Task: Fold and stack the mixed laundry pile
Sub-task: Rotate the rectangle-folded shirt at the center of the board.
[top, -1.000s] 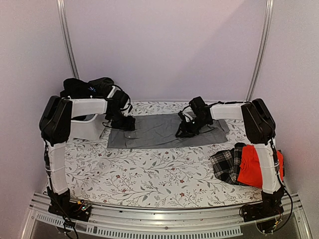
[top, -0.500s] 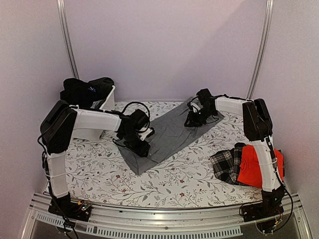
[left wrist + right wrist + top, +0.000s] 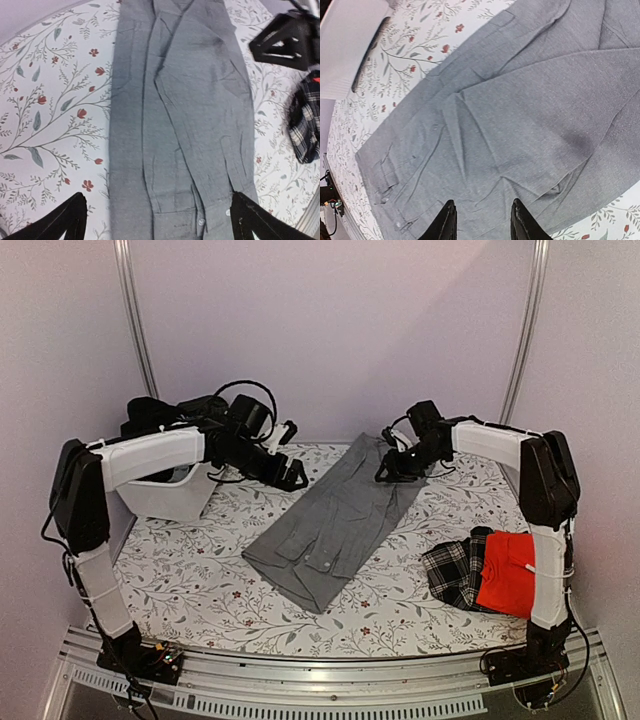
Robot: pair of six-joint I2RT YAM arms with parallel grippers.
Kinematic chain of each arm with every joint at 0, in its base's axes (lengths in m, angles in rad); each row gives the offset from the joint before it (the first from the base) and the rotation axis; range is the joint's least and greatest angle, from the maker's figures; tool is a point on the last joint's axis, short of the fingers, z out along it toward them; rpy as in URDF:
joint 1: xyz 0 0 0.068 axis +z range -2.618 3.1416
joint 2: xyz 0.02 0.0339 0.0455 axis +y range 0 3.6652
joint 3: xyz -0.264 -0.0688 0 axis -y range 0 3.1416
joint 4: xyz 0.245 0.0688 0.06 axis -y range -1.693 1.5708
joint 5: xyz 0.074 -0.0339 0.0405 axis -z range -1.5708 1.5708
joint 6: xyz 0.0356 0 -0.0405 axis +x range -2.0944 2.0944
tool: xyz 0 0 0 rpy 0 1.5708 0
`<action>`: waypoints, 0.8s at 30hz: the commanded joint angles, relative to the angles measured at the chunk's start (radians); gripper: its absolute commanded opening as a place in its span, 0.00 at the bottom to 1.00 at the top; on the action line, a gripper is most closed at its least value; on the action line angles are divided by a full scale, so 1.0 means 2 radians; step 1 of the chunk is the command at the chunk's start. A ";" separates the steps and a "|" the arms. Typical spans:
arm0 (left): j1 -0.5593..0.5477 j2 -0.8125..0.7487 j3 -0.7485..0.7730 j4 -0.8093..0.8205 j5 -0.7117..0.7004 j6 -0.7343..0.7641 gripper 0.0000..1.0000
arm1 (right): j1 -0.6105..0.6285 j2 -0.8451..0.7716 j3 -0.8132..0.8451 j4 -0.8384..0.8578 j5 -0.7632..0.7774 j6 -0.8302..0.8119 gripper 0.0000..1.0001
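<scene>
A folded grey long-sleeved shirt (image 3: 335, 520) lies flat and diagonal on the flowered table, collar end far, cuffs and buttons near. My left gripper (image 3: 292, 477) hovers left of its far half, wide open; in the left wrist view the shirt (image 3: 175, 125) fills the space between the empty left gripper (image 3: 157, 210). My right gripper (image 3: 392, 471) hangs over the shirt's far end, open with nothing between its fingers (image 3: 445, 225) above the cloth (image 3: 510, 115). More of the laundry pile shows: plaid cloth (image 3: 455, 565), a red shirt (image 3: 510, 575), a black garment (image 3: 165, 420).
A white tub (image 3: 170, 498) stands at the far left with the black garment on top; its rim (image 3: 350, 45) shows in the right wrist view. Plaid and red pieces lie at the right edge beside the right arm's base. The back wall is close behind.
The left gripper let go of the shirt's near end, opened wide and swung up. The shirt now lies flat, stretched diagonally. The right gripper opened a little.
</scene>
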 commanded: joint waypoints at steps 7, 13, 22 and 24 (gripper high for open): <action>0.016 0.154 0.074 -0.023 -0.041 0.040 0.73 | 0.059 -0.018 -0.072 0.040 -0.016 0.056 0.35; -0.015 0.144 -0.026 -0.012 -0.064 0.062 0.52 | 0.059 0.020 -0.073 0.039 -0.002 0.063 0.32; -0.127 0.085 -0.140 -0.019 -0.034 0.021 0.32 | 0.054 0.089 -0.013 0.015 0.017 0.015 0.31; -0.143 0.072 -0.145 -0.017 -0.031 -0.002 0.33 | 0.050 0.107 0.015 0.005 0.013 0.003 0.31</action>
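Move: The grey shirt lies slantwise. Its left long edge is under the left hand, about 2 cm to its left and 15 cm down; its middle lies 1 cm ahead, 9 cm right. That middle is some 7 cm back, 11 cm left and 9 cm below the right hand. The basket stands 10 cm ahead and 20 cm left of the left hand. From the right hand, the plaid cloth is about 20 cm back, 12 cm right; the red shirt 20 cm back, 25 cm right. Down about 15 cm after a short forward swing, the left hand drops onto the shirt's left side, fingers narrowing and tipping steeper, then drags the cloth some 10 cm back and slightly right. The right hand, barely changing its finger gap, arcs left and back, sinks onto the shirt right of its middle, and presses there while easing slightly forward. ##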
